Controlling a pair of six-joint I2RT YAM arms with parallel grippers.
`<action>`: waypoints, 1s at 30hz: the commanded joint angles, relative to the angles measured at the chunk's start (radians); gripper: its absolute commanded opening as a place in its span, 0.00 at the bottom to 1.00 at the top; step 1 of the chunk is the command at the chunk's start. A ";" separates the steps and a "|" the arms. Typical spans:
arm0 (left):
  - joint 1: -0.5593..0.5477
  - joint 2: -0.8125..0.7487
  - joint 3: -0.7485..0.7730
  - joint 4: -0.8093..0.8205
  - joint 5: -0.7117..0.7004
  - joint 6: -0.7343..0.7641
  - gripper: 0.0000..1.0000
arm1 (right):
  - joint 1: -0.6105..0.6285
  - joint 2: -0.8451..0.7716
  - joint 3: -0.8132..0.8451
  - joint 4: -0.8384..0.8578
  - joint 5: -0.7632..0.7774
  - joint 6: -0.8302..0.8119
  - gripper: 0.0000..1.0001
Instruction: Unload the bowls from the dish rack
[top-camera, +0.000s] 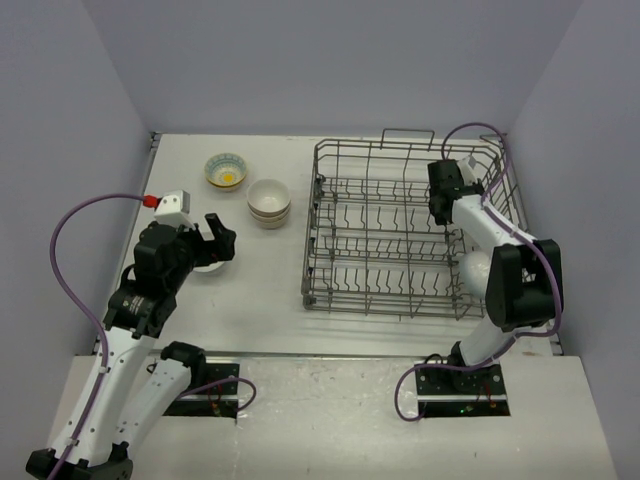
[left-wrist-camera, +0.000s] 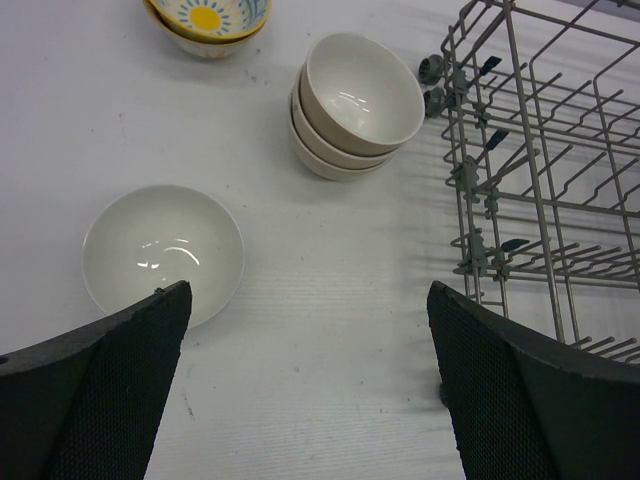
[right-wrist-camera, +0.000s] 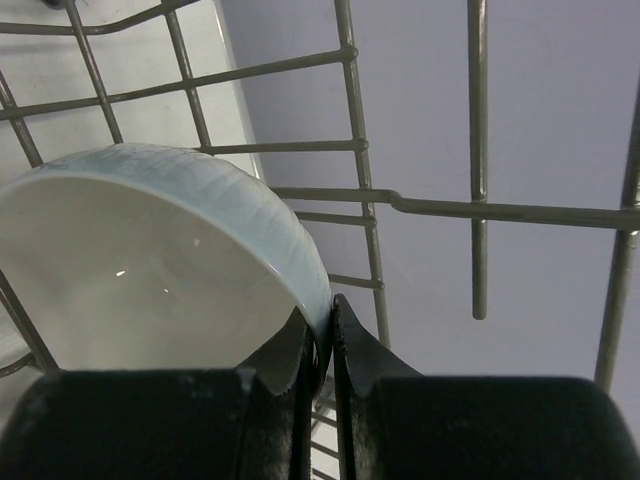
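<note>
The grey wire dish rack (top-camera: 400, 148) stands on the right half of the table. My right gripper (top-camera: 438, 205) reaches into its far right part. In the right wrist view it (right-wrist-camera: 328, 310) is shut on the rim of a white bowl (right-wrist-camera: 150, 260) that leans among the rack wires. On the table to the left are a patterned bowl with a yellow centre (top-camera: 226, 170), a stack of beige bowls (top-camera: 269, 202) and a single white bowl (left-wrist-camera: 160, 250). My left gripper (left-wrist-camera: 305, 300) hangs wide open just right of that white bowl, holding nothing.
The rack's near-left corner (left-wrist-camera: 480, 190) is close to the left gripper's right finger. Purple walls enclose the table at the back and both sides. A violet cable (top-camera: 75, 215) loops off the left arm.
</note>
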 joint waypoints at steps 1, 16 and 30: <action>-0.010 -0.005 0.000 0.041 0.007 0.030 1.00 | 0.021 -0.049 0.057 0.116 0.108 -0.089 0.00; -0.022 0.009 0.004 0.036 0.001 0.028 1.00 | 0.024 -0.056 0.073 0.362 0.137 -0.345 0.00; -0.020 0.026 0.027 0.036 -0.003 0.026 1.00 | 0.098 -0.217 0.245 -0.052 -0.141 0.059 0.00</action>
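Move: Out on the open counter, the lone white bowl lies about 58 cm to the left of the right hand, 14 cm nearer the bases and some 13 cm lower. From that bowl, the stack of pale bowls stands roughly 12 cm to the right and 13 cm farther out. The last white bowl in the rack is about 15 cm back from the right hand, slightly below. From the idle left hand, the lone bowl lies about 7 cm left, level fore and aft, and 20 cm down. Lifting the white bowl out of the rack's far right corner, the right hand keeps its shut pinch on the rim and rises about 8.5 cm. It works forward some 3.5 cm over the first two thirds, then goes mostly straight up, quickening, and edges left at the very end. The wrist rolls slightly, then turns about 10 degrees the other way late on. ##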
